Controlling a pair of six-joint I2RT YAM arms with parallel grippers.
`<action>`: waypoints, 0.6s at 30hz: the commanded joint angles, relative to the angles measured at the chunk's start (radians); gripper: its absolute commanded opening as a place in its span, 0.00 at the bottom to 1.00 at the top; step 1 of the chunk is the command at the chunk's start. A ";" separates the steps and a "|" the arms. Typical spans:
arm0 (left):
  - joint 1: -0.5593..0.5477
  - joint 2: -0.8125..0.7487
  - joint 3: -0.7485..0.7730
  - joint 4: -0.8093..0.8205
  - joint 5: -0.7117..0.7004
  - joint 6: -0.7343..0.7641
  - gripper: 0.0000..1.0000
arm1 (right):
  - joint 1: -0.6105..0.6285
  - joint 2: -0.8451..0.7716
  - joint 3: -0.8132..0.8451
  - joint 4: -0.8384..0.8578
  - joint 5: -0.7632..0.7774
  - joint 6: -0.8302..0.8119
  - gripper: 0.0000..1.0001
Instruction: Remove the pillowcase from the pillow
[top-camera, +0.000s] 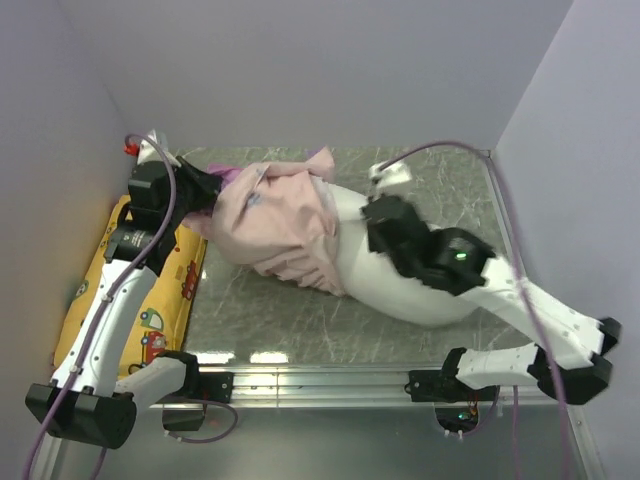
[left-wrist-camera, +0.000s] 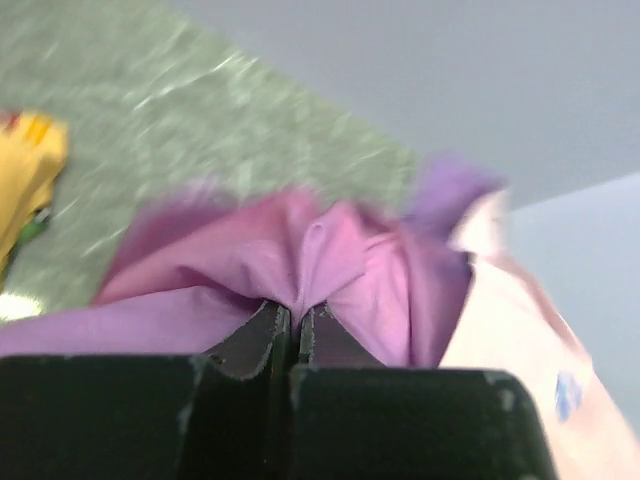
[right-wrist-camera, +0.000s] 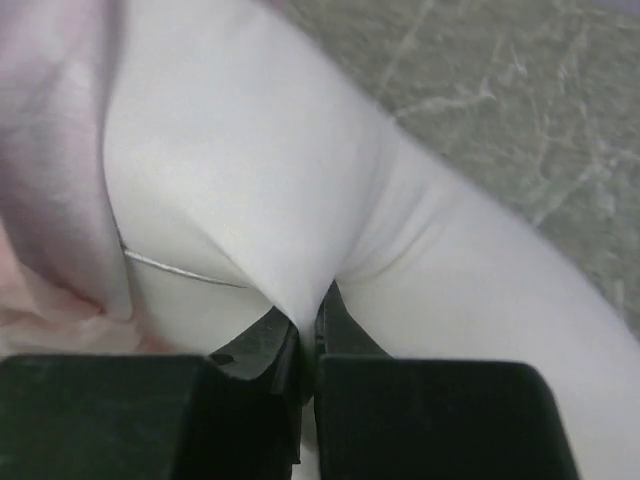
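The pillowcase (top-camera: 275, 225) hangs bunched above the table's centre-left, turned mostly to its pale pink inside, and still covers the left end of the pillow. The white pillow (top-camera: 400, 285) sticks out of it toward the right. My left gripper (top-camera: 205, 190) is shut on a fold of purple pillowcase (left-wrist-camera: 320, 260) fabric at its left end; in the left wrist view the gripper (left-wrist-camera: 296, 312) pinches that fold. On the pillow's upper side, my right gripper (top-camera: 380, 225) is shut on a pinch of white pillow (right-wrist-camera: 300, 200) cloth, seen between its tips (right-wrist-camera: 308, 320).
A yellow vehicle-print cushion (top-camera: 160, 300) lies along the left wall under my left arm. The green marbled table (top-camera: 290, 320) shows in front of the pillow. Walls close in on the left, back and right. A metal rail (top-camera: 320, 380) runs along the near edge.
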 joint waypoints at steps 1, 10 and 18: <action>-0.012 0.025 0.139 -0.035 -0.051 0.081 0.01 | -0.154 -0.118 0.139 -0.023 -0.097 -0.040 0.00; -0.052 0.142 0.023 0.091 0.048 0.032 0.07 | -0.471 0.107 -0.279 0.344 -0.323 0.031 0.00; -0.058 0.075 0.006 0.188 0.105 0.105 0.79 | -0.526 0.250 -0.372 0.474 -0.303 0.087 0.00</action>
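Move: The left hand still pinches the purple end of the pillowcase up high; the pillowcase's pink bulk hangs about 12 cm to its right, 2 cm farther out and 14 cm lower, while the yellow bundle lies some 18 cm to its left, 4 cm back and 27 cm down. The right hand holds a raised fold of the white pillow, whose middle is roughly 5 cm ahead, 9 cm right and 18 cm below; from it the pillowcase is 18 cm left, 11 cm ahead and 14 cm down. Up about 5 cm and rightward first, the right hand then swings forward and down, ending some 13 cm farther out and 14 cm lower, still pinching the pillow fold and turning about 15 degrees clockwise. The left hand also rises 5 cm while easing right, then sinks about 10 cm and opens wide on the way down, letting go of the purple end. ##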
